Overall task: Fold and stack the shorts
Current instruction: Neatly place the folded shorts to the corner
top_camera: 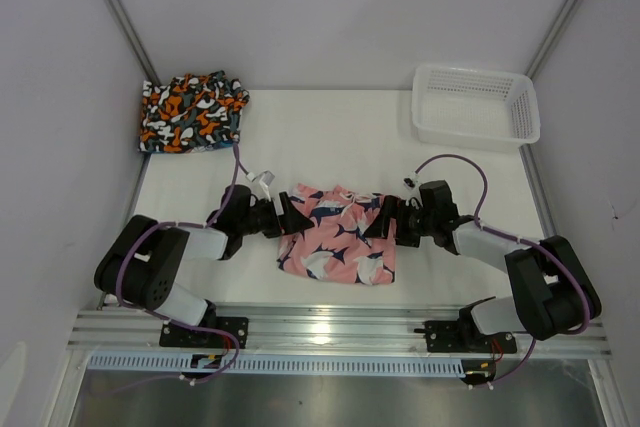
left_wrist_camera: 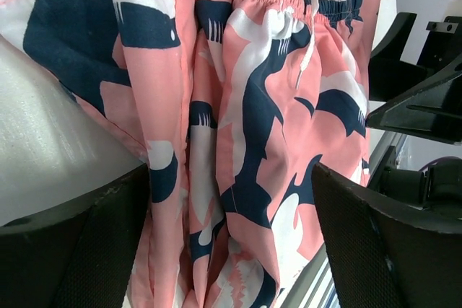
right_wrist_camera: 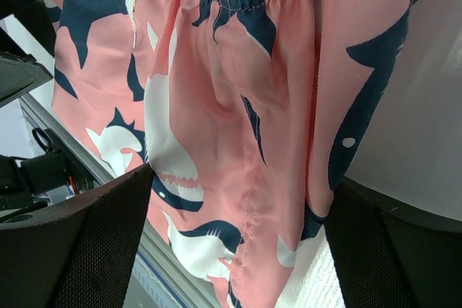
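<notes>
Pink, navy and white shorts (top_camera: 338,235) lie flat near the table's front edge, waistband towards the back. My left gripper (top_camera: 292,215) is at their left side and my right gripper (top_camera: 378,221) at their right side, both low over the cloth. The left wrist view shows the pink fabric (left_wrist_camera: 253,142) bunched in folds between the wide-apart fingers (left_wrist_camera: 390,250) of the left gripper (left_wrist_camera: 231,250). The right gripper (right_wrist_camera: 238,243) likewise stands open astride the shorts' side seam (right_wrist_camera: 249,200). Orange, black and white camouflage shorts (top_camera: 192,112) lie folded at the back left.
A white mesh basket (top_camera: 475,105) stands at the back right corner. An aluminium rail (top_camera: 340,327) runs along the near edge, just in front of the pink shorts. White walls close in the table on the left, back and right.
</notes>
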Available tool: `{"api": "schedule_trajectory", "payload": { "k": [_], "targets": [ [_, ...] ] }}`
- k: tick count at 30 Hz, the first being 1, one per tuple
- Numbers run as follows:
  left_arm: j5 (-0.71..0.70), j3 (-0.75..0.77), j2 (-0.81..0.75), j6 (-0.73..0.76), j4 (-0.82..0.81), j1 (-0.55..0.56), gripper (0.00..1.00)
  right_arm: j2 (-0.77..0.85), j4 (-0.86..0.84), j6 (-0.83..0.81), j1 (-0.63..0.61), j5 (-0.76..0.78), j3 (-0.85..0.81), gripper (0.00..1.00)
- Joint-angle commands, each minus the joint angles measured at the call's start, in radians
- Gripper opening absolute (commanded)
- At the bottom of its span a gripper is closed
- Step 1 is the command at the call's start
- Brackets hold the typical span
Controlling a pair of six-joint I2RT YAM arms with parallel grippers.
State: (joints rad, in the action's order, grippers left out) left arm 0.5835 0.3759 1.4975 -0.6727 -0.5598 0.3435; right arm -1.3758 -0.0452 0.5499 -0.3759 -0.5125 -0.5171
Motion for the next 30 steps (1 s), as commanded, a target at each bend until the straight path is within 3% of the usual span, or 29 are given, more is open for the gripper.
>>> {"api": "schedule_trajectory", "payload": {
  "k": [1, 10, 15, 18, 21, 26, 30],
  "targets": [
    [0.004, -0.009, 0.01, 0.028, 0.04, -0.003, 0.91, -0.014, -0.005, -0.005, -0.006, 0.026, 0.008, 0.94],
    [-0.03, 0.006, -0.005, 0.051, 0.08, 0.014, 0.7, -0.011, -0.008, -0.002, -0.008, 0.051, 0.02, 0.72],
    [-0.048, 0.018, -0.006, 0.061, 0.098, 0.029, 0.63, 0.014, -0.015, 0.001, -0.008, 0.052, 0.034, 0.7],
    [-0.065, 0.027, -0.008, 0.07, 0.113, 0.045, 0.59, 0.018, -0.009, 0.001, -0.011, 0.063, 0.035, 0.52],
    [-0.082, 0.049, 0.007, 0.079, 0.138, 0.066, 0.52, 0.014, -0.019, 0.01, -0.015, 0.062, 0.037, 0.49],
    [-0.108, 0.069, 0.012, 0.084, 0.158, 0.086, 0.5, 0.015, -0.028, 0.013, -0.035, 0.068, 0.034, 0.44],
    [-0.108, 0.077, 0.004, 0.094, 0.172, 0.094, 0.57, 0.018, -0.021, 0.01, -0.046, 0.077, 0.023, 0.43]
  ]
}}
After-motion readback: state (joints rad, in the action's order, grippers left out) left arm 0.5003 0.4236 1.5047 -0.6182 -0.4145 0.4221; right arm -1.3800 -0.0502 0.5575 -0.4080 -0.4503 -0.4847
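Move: Between the two spread grippers lies the folded pink shorts, its middle about 10 cm to the right and 3 cm back of the left hand, some 2 cm lower; its left edge is right under those fingers. From the right hand the middle is roughly 10 cm left and 3 cm back. The stacked shorts sit about 27 cm ahead and 27 cm left of the left hand; the white basket some 30 cm ahead and 26 cm right of the right hand. Sinking about 1.5 cm onto opposite side edges of the pink shorts, both hands close from nearly full opening to around half, outer fingers coming in beside the edge, inner ones pushing in over the cloth, gathering it between them. Both ease back about 1 cm; the left also works 1 cm inward late on, rolling some 5 degrees. ##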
